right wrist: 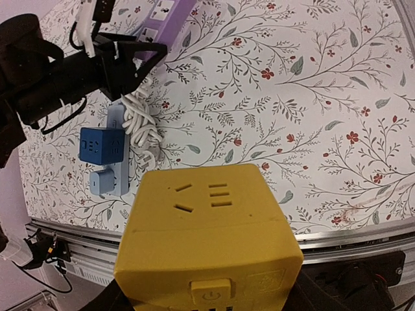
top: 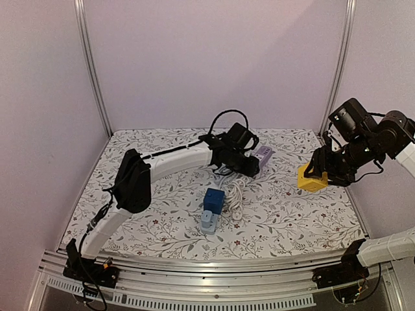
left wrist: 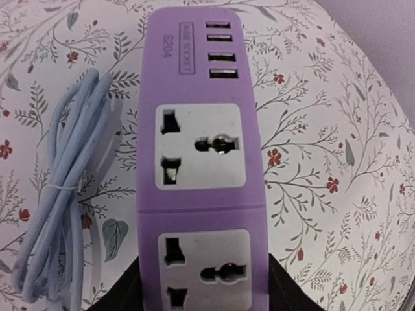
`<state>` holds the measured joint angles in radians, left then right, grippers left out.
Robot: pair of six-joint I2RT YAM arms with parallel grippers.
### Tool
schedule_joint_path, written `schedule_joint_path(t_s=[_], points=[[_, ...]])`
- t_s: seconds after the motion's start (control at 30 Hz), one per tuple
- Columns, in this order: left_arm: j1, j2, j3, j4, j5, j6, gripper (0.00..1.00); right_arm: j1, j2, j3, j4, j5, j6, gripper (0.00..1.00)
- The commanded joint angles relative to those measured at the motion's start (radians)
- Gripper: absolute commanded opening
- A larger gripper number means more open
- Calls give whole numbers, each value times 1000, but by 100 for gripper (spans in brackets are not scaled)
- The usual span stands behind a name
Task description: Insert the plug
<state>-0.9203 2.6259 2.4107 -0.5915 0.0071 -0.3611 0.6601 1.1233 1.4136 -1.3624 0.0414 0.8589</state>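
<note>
My left gripper [top: 253, 165] is shut on one end of a purple power strip [top: 263, 154] at the back centre of the table. In the left wrist view the strip [left wrist: 201, 103] shows two white universal sockets and a row of USB ports, and dark fingers [left wrist: 288, 291] press its sides. My right gripper [top: 318, 173] is shut on a yellow cube plug adapter [top: 310, 179] and holds it above the right side of the table. In the right wrist view the cube [right wrist: 206, 227] shows socket slots and a power button. Its plug pins are hidden.
A dark blue cube adapter [top: 214, 197] sits on a light blue power strip [top: 209, 223] at the table's middle, next to a coiled white cord [top: 237, 189]. A bundled light blue cable [left wrist: 58, 194] lies left of the purple strip. Purple walls and metal posts surround the floral tablecloth [top: 285, 220].
</note>
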Motion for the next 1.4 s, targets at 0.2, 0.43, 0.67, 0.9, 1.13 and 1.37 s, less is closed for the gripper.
schedule_joint_path(t_s=[0.2, 0.43, 0.67, 0.9, 1.13, 1.37], points=[[9, -372, -102, 5, 58, -98, 0, -2, -4, 43, -33, 64, -37, 0], [69, -563, -133, -186, -4, -161, 0, -2, 17, 98, 2, 93, -90, 0], [166, -784, -311, -493, -178, -320, 0, -2, 52, 122, 79, 75, -100, 0], [224, -1105, -889, -452, -252, -591, 0, -1, 118, 113, 143, 28, -100, 0], [273, -1288, -1351, -209, -189, -911, 0, -1, 184, 122, 185, -30, -108, 0], [275, -1223, -1408, -222, -205, -1124, 0, -2, 198, 127, 178, -30, -100, 0]])
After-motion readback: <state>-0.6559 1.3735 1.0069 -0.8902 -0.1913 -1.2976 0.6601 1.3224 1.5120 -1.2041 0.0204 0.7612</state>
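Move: About 38 cm left and 15 cm back of the left hand, which already holds the purple power strip, lies clear table, 7 cm lower. From that hand the blue cube is some 11 cm back and 12 cm left, the light-blue cable 6 cm ahead and 5 cm left. From the right hand, already gripping the yellow cube, the blue cube lies 11 cm ahead, 24 cm left and 22 cm down; the cable, 27 cm ahead and 17 cm left. Sweeping the purple strip away to the left in a high arc, the left hand climbs about 26 cm, passes beyond the blue cube, then sinks and draws back over the clear left side, turning some 65 degrees counter-clockwise, its grip kept. The right hand, still gripping the yellow cube, eases forward and left about 5 cm each way, towards the blue cube. ##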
